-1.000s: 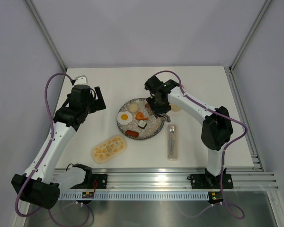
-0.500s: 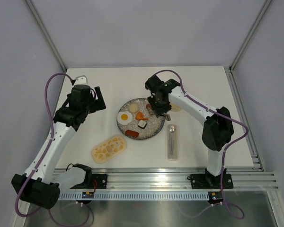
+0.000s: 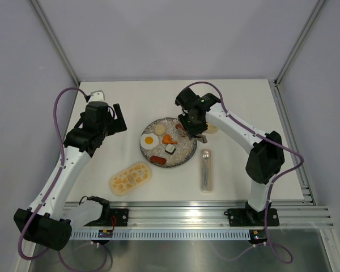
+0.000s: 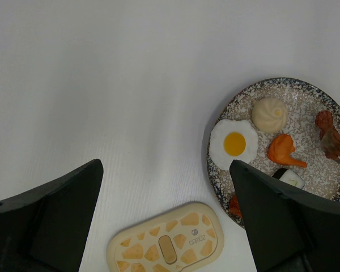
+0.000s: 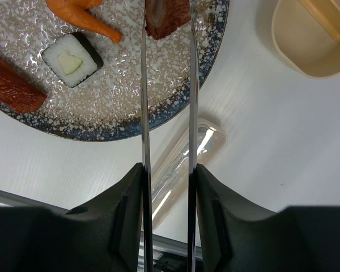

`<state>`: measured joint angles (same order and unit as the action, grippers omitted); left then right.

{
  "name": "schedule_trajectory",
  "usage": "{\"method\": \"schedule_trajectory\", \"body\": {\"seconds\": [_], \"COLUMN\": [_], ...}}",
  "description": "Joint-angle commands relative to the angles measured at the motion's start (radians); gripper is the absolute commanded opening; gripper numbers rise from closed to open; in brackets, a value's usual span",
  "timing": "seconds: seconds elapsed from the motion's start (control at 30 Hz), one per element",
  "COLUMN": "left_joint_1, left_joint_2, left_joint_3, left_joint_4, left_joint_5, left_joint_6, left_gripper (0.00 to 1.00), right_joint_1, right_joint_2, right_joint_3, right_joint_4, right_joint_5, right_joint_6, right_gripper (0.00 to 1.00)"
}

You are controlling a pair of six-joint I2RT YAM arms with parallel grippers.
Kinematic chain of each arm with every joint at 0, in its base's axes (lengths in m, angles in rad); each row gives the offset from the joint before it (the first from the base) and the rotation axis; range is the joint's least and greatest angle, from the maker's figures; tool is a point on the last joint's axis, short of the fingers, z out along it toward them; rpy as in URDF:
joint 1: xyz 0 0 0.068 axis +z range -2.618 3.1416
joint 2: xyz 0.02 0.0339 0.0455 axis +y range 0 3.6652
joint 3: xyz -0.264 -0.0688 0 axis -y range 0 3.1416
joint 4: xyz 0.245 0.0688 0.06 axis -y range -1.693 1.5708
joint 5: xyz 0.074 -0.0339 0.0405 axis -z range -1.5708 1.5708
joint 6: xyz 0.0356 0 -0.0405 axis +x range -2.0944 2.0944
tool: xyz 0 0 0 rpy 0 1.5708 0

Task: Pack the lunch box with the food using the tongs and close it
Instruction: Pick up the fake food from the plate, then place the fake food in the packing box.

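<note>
My right gripper (image 5: 168,170) is shut on the thin silver tongs (image 5: 143,102), whose two arms run forward over the speckled plate (image 3: 184,157). The tong tips pinch a red-brown sausage (image 5: 167,14) at the plate's right side. On the plate lie a fried egg (image 4: 233,143), a pale bun (image 4: 269,113), an orange piece (image 4: 283,150), a sushi roll (image 5: 72,59) and another sausage (image 5: 11,85). The cream lunch box (image 5: 311,45) stands open just right of the plate. Its yellow-patterned lid (image 4: 167,246) lies apart, near left of the plate. My left gripper (image 4: 164,167) hangs open over bare table left of the plate, holding nothing.
A long clear cutlery case (image 3: 206,169) lies near right of the plate, under the tongs in the right wrist view. The right arm (image 3: 238,130) reaches across the lunch box. Walls enclose the white table on three sides, and a metal rail (image 3: 215,218) runs along the near edge.
My right gripper has squeezed the tongs a little tighter on the sausage and shifted slightly right. The left arm has not moved.
</note>
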<state>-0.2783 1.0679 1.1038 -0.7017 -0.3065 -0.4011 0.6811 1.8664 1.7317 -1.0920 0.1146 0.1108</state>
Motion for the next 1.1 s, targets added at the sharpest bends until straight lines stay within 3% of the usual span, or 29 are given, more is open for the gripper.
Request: {"method": "schedule_trajectory", "body": {"seconds": [0.0, 0.47, 1.07], "left_joint_1": [0.004, 0.004, 0.004], "left_joint_2": [-0.009, -0.014, -0.002], "left_joint_3": [0.014, 0.008, 0.001], "left_joint_4": [0.045, 0.045, 0.053], "left_joint_5": [-0.005, -0.005, -0.005], "left_joint_6": [-0.001, 0.001, 0.004], "left_gripper": [0.99, 0.99, 0.99], "right_joint_1": [-0.006, -0.020, -0.201], "right_joint_2": [-0.073, -0.099, -0.204], "right_joint_3": [0.025, 0.026, -0.081], "right_joint_4": [-0.002, -0.019, 0.004], "right_joint_5": [0.005, 0.083, 0.131], "right_joint_6": [-0.052, -0.092, -0.103], "right_gripper": [0.32, 0.32, 0.32]}}
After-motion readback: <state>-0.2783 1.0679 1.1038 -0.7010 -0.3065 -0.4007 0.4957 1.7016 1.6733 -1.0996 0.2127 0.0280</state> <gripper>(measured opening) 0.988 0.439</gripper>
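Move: The brown meat piece, already pinched in the tongs and off the plate, is about 8 cm ahead of the right hand, 8 cm to its left and 8 cm lower. Its destination, the lunch box, is centred some 17 cm ahead, 5 cm right and 11 cm below. The plate's middle is about 5 cm ahead and 12 cm left, the cutlery case 9 cm back and 4 cm right. From the left hand, the lunch box is roughly 18 cm ahead and 39 cm right. The meat piece travels in the tongs from above the plate to over the near part of the lunch box: the right hand first lifts about 2 cm, then swings some 9 cm right with a little forward reach and another couple of centimetres of rise. The fingers keep their hold on the tongs, while the wrist turns slightly clockwise and tips the fingers a bit outward. ##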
